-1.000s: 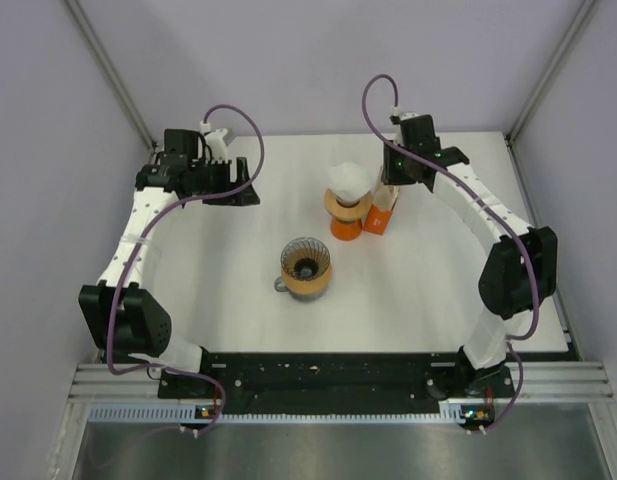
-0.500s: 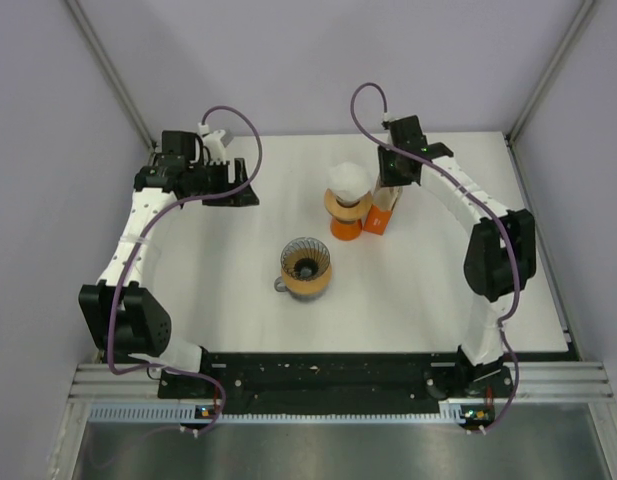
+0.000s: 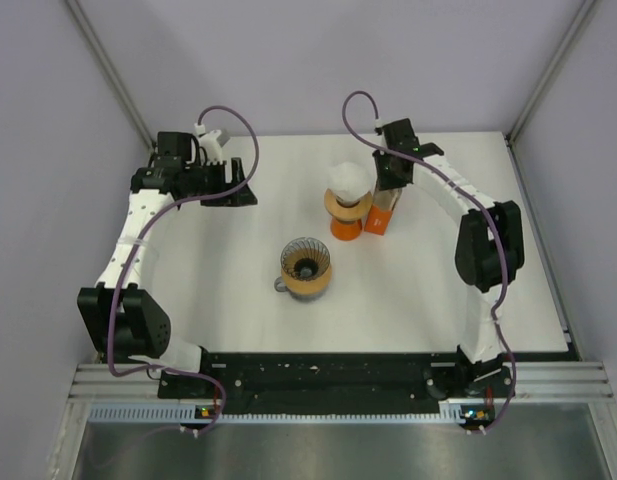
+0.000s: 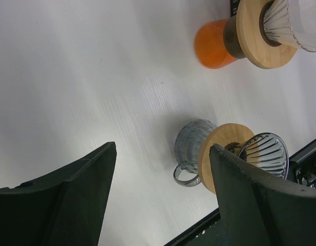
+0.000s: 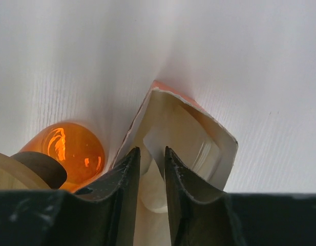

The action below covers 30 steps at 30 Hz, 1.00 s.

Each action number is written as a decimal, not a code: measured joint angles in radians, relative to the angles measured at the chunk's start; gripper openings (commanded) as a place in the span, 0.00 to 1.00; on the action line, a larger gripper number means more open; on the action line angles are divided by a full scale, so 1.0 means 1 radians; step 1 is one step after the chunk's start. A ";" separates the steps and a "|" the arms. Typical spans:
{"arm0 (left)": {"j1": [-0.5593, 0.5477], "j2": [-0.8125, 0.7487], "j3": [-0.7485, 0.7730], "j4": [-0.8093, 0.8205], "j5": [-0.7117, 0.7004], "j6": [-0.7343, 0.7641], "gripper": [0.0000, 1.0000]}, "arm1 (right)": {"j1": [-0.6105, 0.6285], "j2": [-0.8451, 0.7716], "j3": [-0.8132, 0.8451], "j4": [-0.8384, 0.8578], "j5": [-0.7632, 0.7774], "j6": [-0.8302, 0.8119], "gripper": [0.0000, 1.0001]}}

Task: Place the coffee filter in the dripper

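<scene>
The dripper (image 3: 306,266) is a wire cone in a wooden ring on a grey mug at mid-table, with nothing in it. It also shows in the left wrist view (image 4: 264,154). An orange filter box (image 3: 380,219) stands open further back. My right gripper (image 3: 387,193) points down into the box's mouth. In the right wrist view its jaws (image 5: 150,151) are a narrow gap apart, astride a white coffee filter (image 5: 153,188) that sticks up from the box (image 5: 219,134). My left gripper (image 3: 237,190) is wide open and empty at the back left, far from the dripper.
An orange glass carafe (image 3: 345,224) with a wooden-ringed dripper and a white filter (image 3: 348,180) in it stands touching the box's left side. It shows in the left wrist view (image 4: 211,45) and the right wrist view (image 5: 70,148). Grey walls surround the table.
My right gripper has come down from above the box to its open mouth, and the right elbow has swung inward. The left arm has barely moved.
</scene>
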 measured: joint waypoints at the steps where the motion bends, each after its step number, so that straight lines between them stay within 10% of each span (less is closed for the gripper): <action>1: 0.001 0.000 0.000 0.000 0.001 0.000 0.79 | 0.000 0.005 0.005 -0.003 -0.003 -0.004 0.14; 4: 0.005 -0.002 -0.001 0.001 0.002 0.000 0.79 | 0.000 0.010 0.006 -0.002 -0.009 -0.017 0.00; 30: 0.010 -0.002 -0.003 0.001 0.053 0.000 0.79 | 0.002 -0.300 0.003 0.003 -0.011 -0.014 0.00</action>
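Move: The right hand's fingers, still parted, are already in the mouth of the filter box, with the coffee filter between and just below the tips and its middle some 3 cm down. The orange dripper, which already holds a filter, stands about 10 cm to their left and 2 cm back. The wire dripper on the grey jug is about 19 cm left and 16 cm back. From the idle left hand the filter lies roughly 12 cm ahead, 30 cm right and 14 cm lower. The right fingers shut fully on the upper edge of a coffee filter, pinching it while the hand stays almost in place in the box mouth. Then the hand pulls straight up out of the box, speeding up, about 15 cm with a slight draw back, and the wrist tips the fingers forward and up by some 15 degrees, keeping the pinch. ##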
